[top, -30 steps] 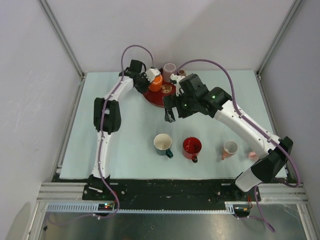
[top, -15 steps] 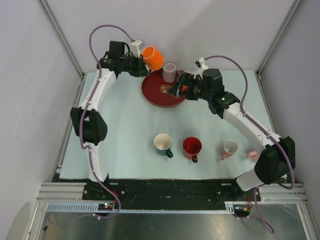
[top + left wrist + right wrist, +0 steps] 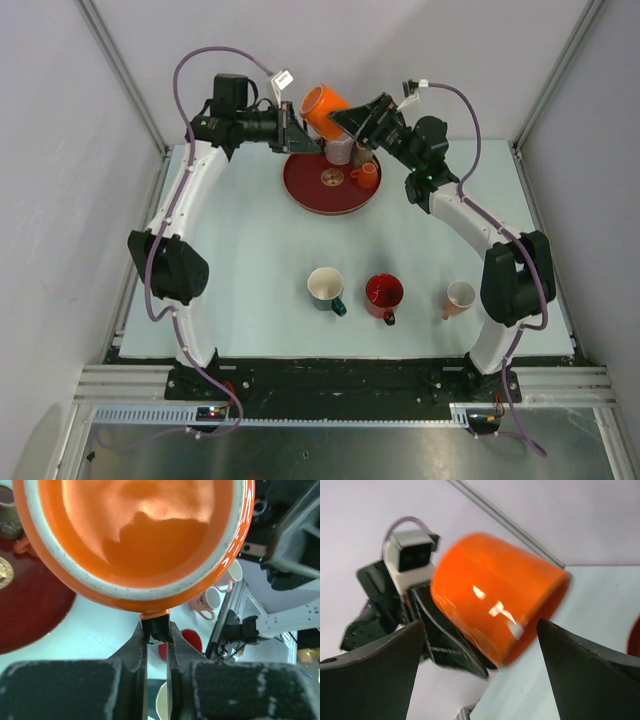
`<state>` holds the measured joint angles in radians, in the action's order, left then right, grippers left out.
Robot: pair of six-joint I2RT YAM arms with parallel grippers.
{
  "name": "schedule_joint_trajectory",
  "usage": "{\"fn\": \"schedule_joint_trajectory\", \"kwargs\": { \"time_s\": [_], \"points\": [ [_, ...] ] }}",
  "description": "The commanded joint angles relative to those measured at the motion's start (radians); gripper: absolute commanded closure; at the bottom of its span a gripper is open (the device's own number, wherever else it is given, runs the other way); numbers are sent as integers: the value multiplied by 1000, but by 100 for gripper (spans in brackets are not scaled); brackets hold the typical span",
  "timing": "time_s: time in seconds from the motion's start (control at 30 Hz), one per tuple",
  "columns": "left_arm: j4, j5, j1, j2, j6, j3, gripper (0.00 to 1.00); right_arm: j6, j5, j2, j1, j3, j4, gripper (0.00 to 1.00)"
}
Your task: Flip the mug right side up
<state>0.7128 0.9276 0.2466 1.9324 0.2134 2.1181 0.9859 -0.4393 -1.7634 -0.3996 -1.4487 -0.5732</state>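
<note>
An orange mug (image 3: 322, 107) hangs tilted in the air above the back of the red plate (image 3: 305, 188). My left gripper (image 3: 298, 128) is shut on its handle. In the left wrist view the mug's base faces the camera, and the handle is pinched at the left gripper (image 3: 156, 630). My right gripper (image 3: 354, 114) stands open just right of the mug. In the right wrist view the mug's glossy outside (image 3: 495, 595) fills the space ahead of the right gripper (image 3: 480, 625), whose fingers do not touch it.
On the red plate stand a mauve mug (image 3: 340, 150), a small orange cup (image 3: 366, 176) and a small brown piece (image 3: 332, 178). Nearer the front of the table are a teal mug (image 3: 325, 287), a red mug (image 3: 384, 294) and a pink mug (image 3: 459, 297).
The left arm lifted the orange mug off the plate and carried it up and to the right. The right arm rose higher and brought its open gripper beside the mug.
</note>
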Motion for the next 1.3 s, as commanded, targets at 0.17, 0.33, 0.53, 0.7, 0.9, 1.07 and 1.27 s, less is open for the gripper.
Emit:
{"fn": "schedule_joint_trajectory", "kwargs": {
  "time_s": [0.17,0.33,0.53,0.7,0.9,1.07,1.27],
  "points": [
    [-66,129,32,-84,21,-41,100,94,-77,-97,-18,-241,-88,80],
    [-42,-23,-53,-103,-11,-85,25,-58,7,-53,-36,-279,230,99],
    [-10,-474,-250,-242,-189,-273,1,-564,194,-89,-201,-527,833,100],
    [-9,-760,-385,-314,-311,-363,0,-872,258,-278,-427,-832,1311,100],
    [-9,-883,-432,-312,-365,-414,0,-1059,416,-487,-649,-1012,1616,100],
    [-9,-866,-434,-305,-366,-422,0,-1118,467,-567,-751,-1010,1649,100],
    [-8,-849,-434,-299,-361,-423,0,-1106,431,-629,-802,-1010,1663,100]
  ]
}}
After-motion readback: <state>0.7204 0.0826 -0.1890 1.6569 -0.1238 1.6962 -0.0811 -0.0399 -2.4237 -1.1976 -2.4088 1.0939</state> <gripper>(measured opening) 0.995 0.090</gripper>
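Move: Just off the right fingertips hangs the orange mug, its middle about 3 cm forward, 5 cm left and 3 cm above the right hand. From the left hand, which still pinches its handle, it lies 3 cm ahead, 3 cm right and 6 cm up. Counted from the right hand, the teal mug stands 25 cm back and 5 cm left, the red mug 27 back and 9 right, both some 34 cm lower; the tray's middle is 12 ahead, 6 left, 36 below. Easing up about 5 cm, the right hand shuts its open fingers on the orange mug's rim; only then does the left hand open off the handle and swing away some 33 cm left and a little down, turning counter-clockwise. The right then carries the mug down about 33 cm, back and left past the teal mug, rolling nearly 100 degrees until its fingers point down, grip kept. ##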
